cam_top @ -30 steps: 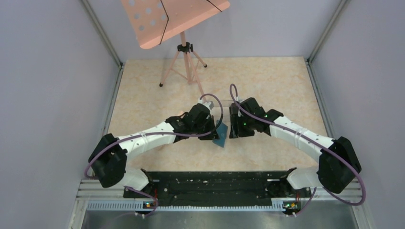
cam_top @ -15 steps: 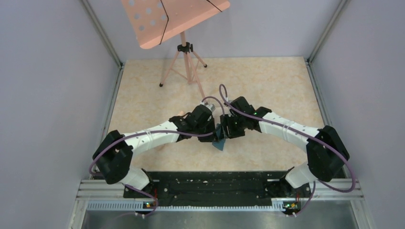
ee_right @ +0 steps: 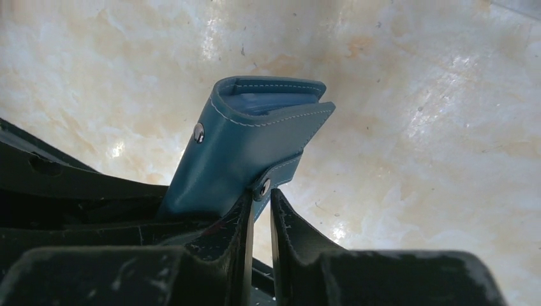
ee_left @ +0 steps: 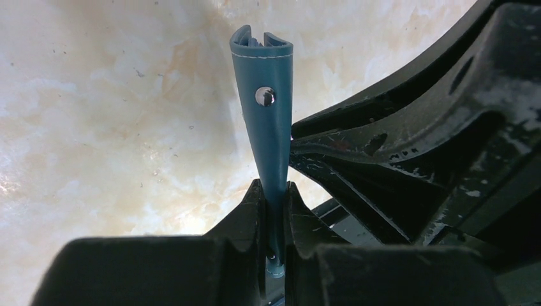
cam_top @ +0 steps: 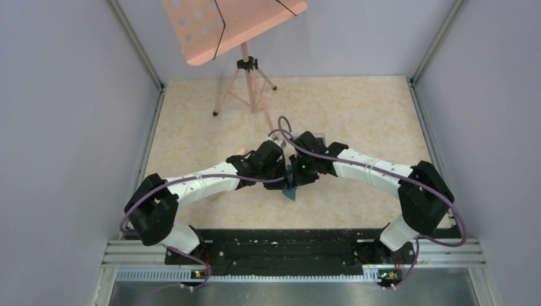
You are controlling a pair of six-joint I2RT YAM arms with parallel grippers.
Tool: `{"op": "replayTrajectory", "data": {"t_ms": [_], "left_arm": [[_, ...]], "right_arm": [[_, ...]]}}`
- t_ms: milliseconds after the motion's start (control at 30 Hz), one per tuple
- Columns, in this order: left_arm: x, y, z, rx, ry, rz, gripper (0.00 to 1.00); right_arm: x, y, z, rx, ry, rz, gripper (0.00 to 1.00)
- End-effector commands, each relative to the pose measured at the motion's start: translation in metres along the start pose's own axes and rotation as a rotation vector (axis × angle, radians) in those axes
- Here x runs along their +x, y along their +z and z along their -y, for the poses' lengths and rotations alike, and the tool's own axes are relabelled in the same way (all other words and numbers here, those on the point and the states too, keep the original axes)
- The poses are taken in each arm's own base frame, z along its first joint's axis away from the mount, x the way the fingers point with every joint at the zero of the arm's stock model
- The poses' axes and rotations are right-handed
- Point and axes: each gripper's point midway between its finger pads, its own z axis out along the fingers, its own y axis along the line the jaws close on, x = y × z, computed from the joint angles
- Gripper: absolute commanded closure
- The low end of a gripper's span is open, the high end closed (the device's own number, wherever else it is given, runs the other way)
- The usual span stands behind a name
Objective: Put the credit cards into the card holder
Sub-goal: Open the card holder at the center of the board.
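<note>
The card holder (ee_left: 268,127), a teal folded wallet, hangs above the marble tabletop with my left gripper (ee_left: 273,188) shut on its lower edge. In the right wrist view the card holder (ee_right: 249,140) shows its snap tab (ee_right: 281,172) with a small metal stud. My right gripper (ee_right: 258,194) is drawn in to a narrow slit with the end of that tab between its tips. From above, both grippers meet at the card holder (cam_top: 290,190) in the middle of the table. The credit cards are out of view.
A pink music stand (cam_top: 245,64) on a tripod stands at the back left, its feet on the beige marble table (cam_top: 357,108). Grey walls close in the table on three sides. The black arm mount (cam_top: 281,245) runs along the near edge.
My right arm has swung left to the card holder, and its jaws have narrowed from wide apart to a slit around the snap tab. The left gripper has held its grip throughout.
</note>
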Motion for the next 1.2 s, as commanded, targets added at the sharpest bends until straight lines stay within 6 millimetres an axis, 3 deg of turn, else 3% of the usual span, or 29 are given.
{"op": "replayTrajectory", "data": {"t_ms": [0,133,367,567,867,1000,1167], "left_arm": [[-0.020,-0.016,0.049,0.198,0.007,0.065,1.00],[-0.021,-0.019,0.050,0.218,-0.004,0.082,1.00],[-0.020,-0.020,0.054,0.263,-0.016,0.088,1.00],[-0.018,-0.016,0.040,0.229,-0.057,0.080,1.00],[-0.020,-0.018,0.025,0.276,-0.149,0.106,1.00],[-0.020,-0.019,0.026,0.287,-0.147,0.108,1.00],[-0.017,-0.016,0.026,0.292,-0.149,0.084,1.00]], "right_arm": [[0.007,0.009,0.059,0.273,-0.021,-0.001,0.87],[0.017,0.006,0.075,0.290,0.002,-0.017,0.87],[0.013,-0.004,0.100,0.326,0.044,-0.005,0.87],[0.002,-0.024,0.102,0.244,0.081,0.040,0.81],[-0.015,-0.067,0.064,-0.089,0.102,0.176,0.32],[-0.014,-0.068,0.045,-0.200,0.116,0.167,0.24],[-0.011,-0.050,0.025,-0.253,0.096,0.114,0.23]]}}
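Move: My right fingertips are already pinched on the snap strap of the card holder, whose middle lies about 2 cm to their left, level fore and aft, and roughly 1 cm lower. My left hand grips the holder on its other side, with the middle some 2 cm to its right, 1 cm ahead and slightly below. The clear tray stands about 12 cm ahead of my right hand and 1 cm to its right, the black case in it 12 cm ahead and 6 cm to the right, both some 6 cm lower. I pull the pinched strap away from the holder with my right hand, breaking off to the right for about 10 cm and sinking 4 cm. Then I open those fingers wide, climb some 8 cm and swing roughly 4 cm back left towards the holder. My left hand keeps its pinch, rides about 3 cm up and right, settles back, and tilts some 15 degrees so its fingers point flatter to the right. ##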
